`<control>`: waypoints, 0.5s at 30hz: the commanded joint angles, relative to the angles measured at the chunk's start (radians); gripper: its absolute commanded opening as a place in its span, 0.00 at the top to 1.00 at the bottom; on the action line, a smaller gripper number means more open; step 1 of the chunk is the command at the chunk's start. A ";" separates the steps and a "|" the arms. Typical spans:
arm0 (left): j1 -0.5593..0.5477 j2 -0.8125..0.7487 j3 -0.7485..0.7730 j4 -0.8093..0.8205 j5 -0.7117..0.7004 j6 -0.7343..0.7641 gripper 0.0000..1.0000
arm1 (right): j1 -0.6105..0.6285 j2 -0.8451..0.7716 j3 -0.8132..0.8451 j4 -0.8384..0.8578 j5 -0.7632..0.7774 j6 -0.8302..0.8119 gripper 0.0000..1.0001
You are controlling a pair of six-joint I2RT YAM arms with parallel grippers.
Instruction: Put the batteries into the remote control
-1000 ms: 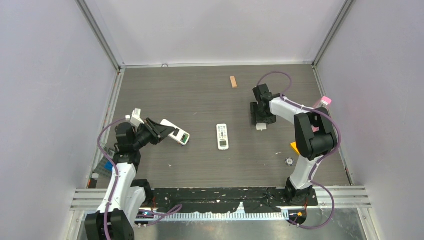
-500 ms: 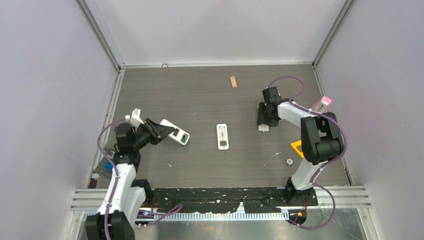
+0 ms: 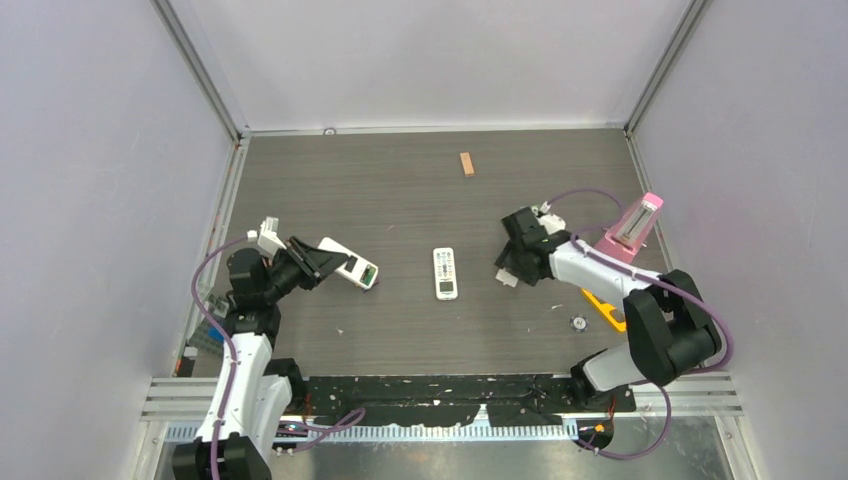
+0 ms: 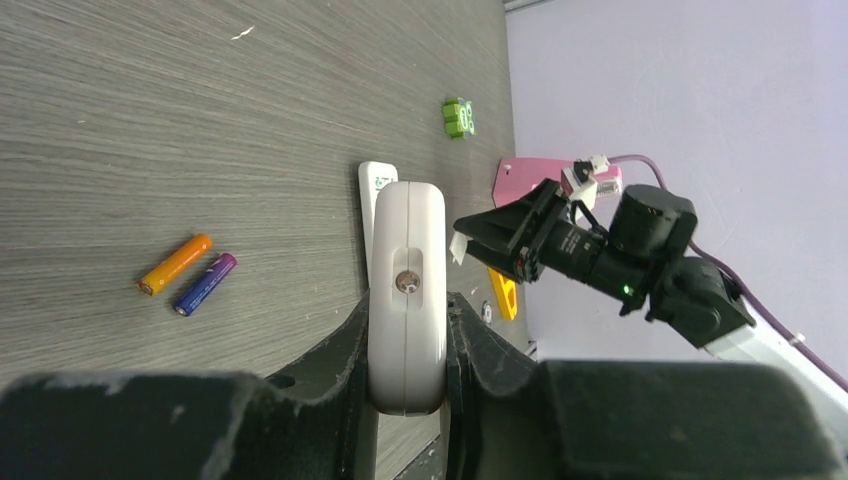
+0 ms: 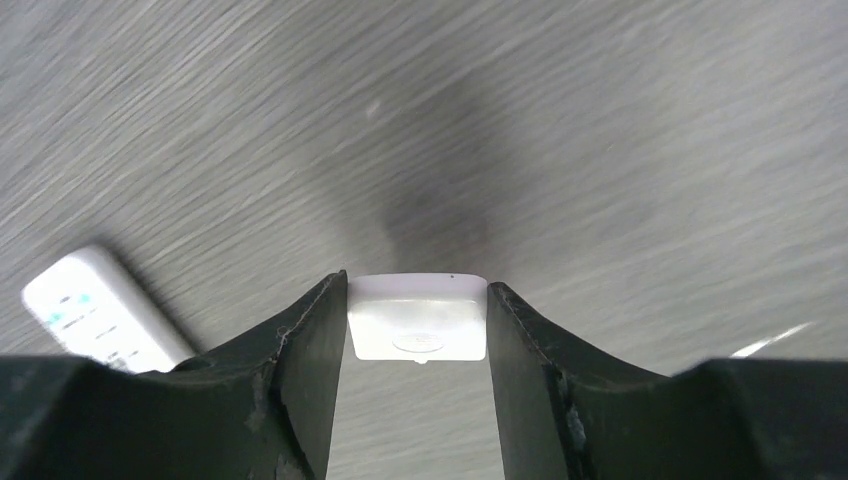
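Note:
My left gripper [image 3: 318, 262] [image 4: 408, 305] is shut on the remote control [image 3: 352, 268] [image 4: 407, 290], held on edge above the table with its open dark-green end pointing right. The batteries lie side by side on the table beside it, one orange [image 4: 175, 263], one blue-purple [image 4: 205, 283]; the top view shows only an end of the blue-purple one. My right gripper [image 3: 510, 272] [image 5: 417, 300] is shut on a small white cover plate [image 5: 418, 317] [image 3: 508, 279], held above the table right of centre.
A second, shorter white remote [image 3: 445, 273] [image 5: 95, 310] lies face up at mid-table. A tan block [image 3: 466, 163] sits at the back. A pink container [image 3: 632, 222], a yellow piece [image 3: 600, 303] and a small round part [image 3: 578, 322] are at the right.
The right arm shifted a little nearer and turned, carrying the white plate off the table with its jaws narrowed on it. The left arm barely moved.

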 commanded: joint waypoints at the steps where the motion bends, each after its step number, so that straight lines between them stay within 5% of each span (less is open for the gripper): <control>1: 0.007 -0.035 0.011 -0.005 -0.011 0.028 1.00 | 0.202 -0.036 0.077 -0.167 0.213 0.493 0.71; 6: 0.008 -0.052 0.017 -0.047 -0.022 0.058 1.00 | 0.310 0.062 0.228 -0.441 0.232 0.836 0.74; 15: 0.007 -0.061 0.019 -0.055 -0.018 0.077 1.00 | 0.382 0.189 0.232 -0.490 0.151 1.113 0.78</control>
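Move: The right hand already grips the small white battery cover, low over the table. The remote control it belongs to is held in the left fingers, some 41 cm to the right hand's left, about 3 cm nearer the base and 14 cm higher. A second white remote lies flat about 17 cm left of the right hand and 1 cm farther out, some 2 cm below. From the left hand the held remote's middle is practically at the fingertips, about 1 cm right. The right hand keeps its grip on the battery cover and sweeps it left about 8 cm and back towards the base some 5 cm, arching up about 3 cm and then sinking nearly to its starting height, towards the remote held in the left hand and close in beside the white remote on the table. On the way the wrist turns roughly 30 degrees clockwise, the fingers never loosening, while the left hand keeps holding its remote almost still, dipping very slightly at the end. ##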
